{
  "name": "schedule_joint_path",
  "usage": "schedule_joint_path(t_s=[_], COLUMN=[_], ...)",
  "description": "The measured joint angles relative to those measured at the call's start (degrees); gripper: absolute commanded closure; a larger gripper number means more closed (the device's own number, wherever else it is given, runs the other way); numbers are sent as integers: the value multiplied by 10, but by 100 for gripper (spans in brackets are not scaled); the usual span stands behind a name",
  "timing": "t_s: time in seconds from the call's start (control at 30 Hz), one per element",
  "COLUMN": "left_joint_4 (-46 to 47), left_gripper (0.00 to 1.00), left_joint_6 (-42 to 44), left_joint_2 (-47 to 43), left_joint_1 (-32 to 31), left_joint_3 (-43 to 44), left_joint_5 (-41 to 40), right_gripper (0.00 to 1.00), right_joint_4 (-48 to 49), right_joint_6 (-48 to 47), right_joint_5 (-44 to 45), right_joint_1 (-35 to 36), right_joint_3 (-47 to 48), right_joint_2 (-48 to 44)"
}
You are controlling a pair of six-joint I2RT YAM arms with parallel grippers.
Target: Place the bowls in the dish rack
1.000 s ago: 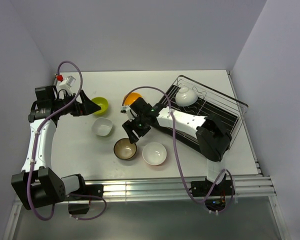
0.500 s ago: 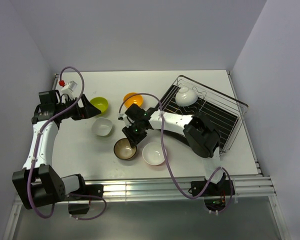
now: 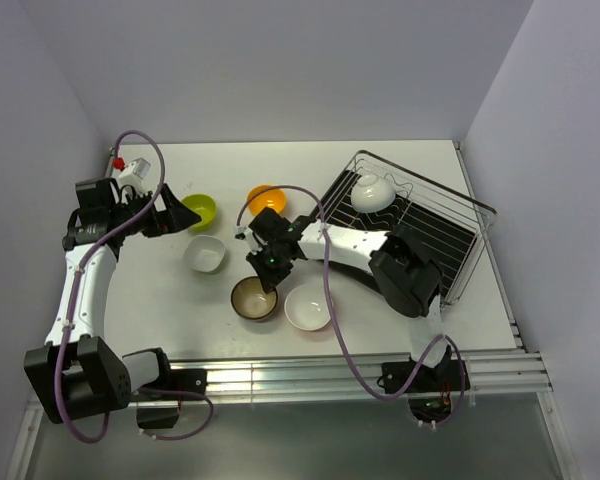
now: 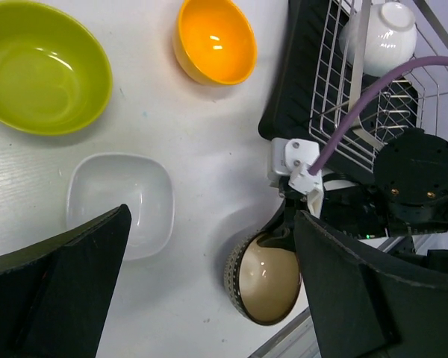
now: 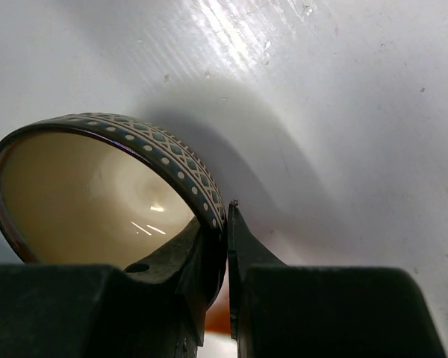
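The brown bowl [image 3: 253,298] with a dark patterned outside sits on the table, and my right gripper [image 3: 268,276] is shut on its far rim. In the right wrist view one finger is inside this brown bowl [image 5: 89,194] and the other outside, with the right gripper [image 5: 225,224] pinching the rim. My left gripper [image 3: 176,215] stands open beside the lime green bowl [image 3: 200,210], holding nothing. In the left wrist view, the left gripper [image 4: 213,216] hangs wide above the table. An orange bowl [image 3: 265,199] and two white bowls [image 3: 205,254] [image 3: 308,307] rest on the table. Another white bowl [image 3: 371,192] lies in the dish rack [image 3: 450,215].
The dish rack stands at the right, angled, on its black tray [image 4: 299,82]. The right arm's purple cable [image 3: 332,300] loops over the table by the round white bowl. Walls close in the table at the back and on both sides.
The right gripper came down onto the brown bowl's rim and closed on it. The left gripper shifted slightly by the green bowl and stayed open.
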Motion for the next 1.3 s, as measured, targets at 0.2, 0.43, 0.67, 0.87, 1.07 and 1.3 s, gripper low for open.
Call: schedule_joint_path(t_s=[0.2,0.43,0.67,0.87,1.07,1.3], left_joint_4=[-9,-5,37,84,119,138], left_gripper=[1,0,0,1,1,1], left_joint_6=[-27,-59,-101,-135,-184,-266], left_joint_2=[1,74,147,213,301,368], left_joint_1=[-58,-170,-282,-375,-439,-472], left_joint_3=[75,300,382,405,441,464], left_joint_5=[-29,-41,-44,-44,-44,-38], right_gripper=[100,100,100,100,100,100], right_joint_4=[-1,43,51,51,48,61], right_joint_6=[9,30,30,31,50,79], right_joint_5=[-38,-78,-100,-122,-194,-269], right_joint_1=[-37,-193,-314,-400,-512,-602], right_joint_3=[-4,-3,-20,-82,-132,-146], right_joint_2=[-89,-273,-354,-397,-407,-405])
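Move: Already pinched by its rim, the brown bowl has its middle some 4 cm left and 3 cm back of the right hand. The dish rack's middle lies roughly 28 cm right and 12 ahead of that hand; the racked white bowl 23 right and 21 ahead, the loose white bowl 9 right and 5 back. The brown bowl is about 16 cm right of, 12 back from and 19 below the empty left hand. Rightward, after a steep lift of about 25 cm, the right hand swings the brown bowl some 30 cm across and a little forward to above the dish rack, keeping its rim grip while its left side rolls up and it turns clockwise. The open left hand also rises, then sweeps roughly 34 cm right towards the held bowl, sinking late and turning clockwise. ##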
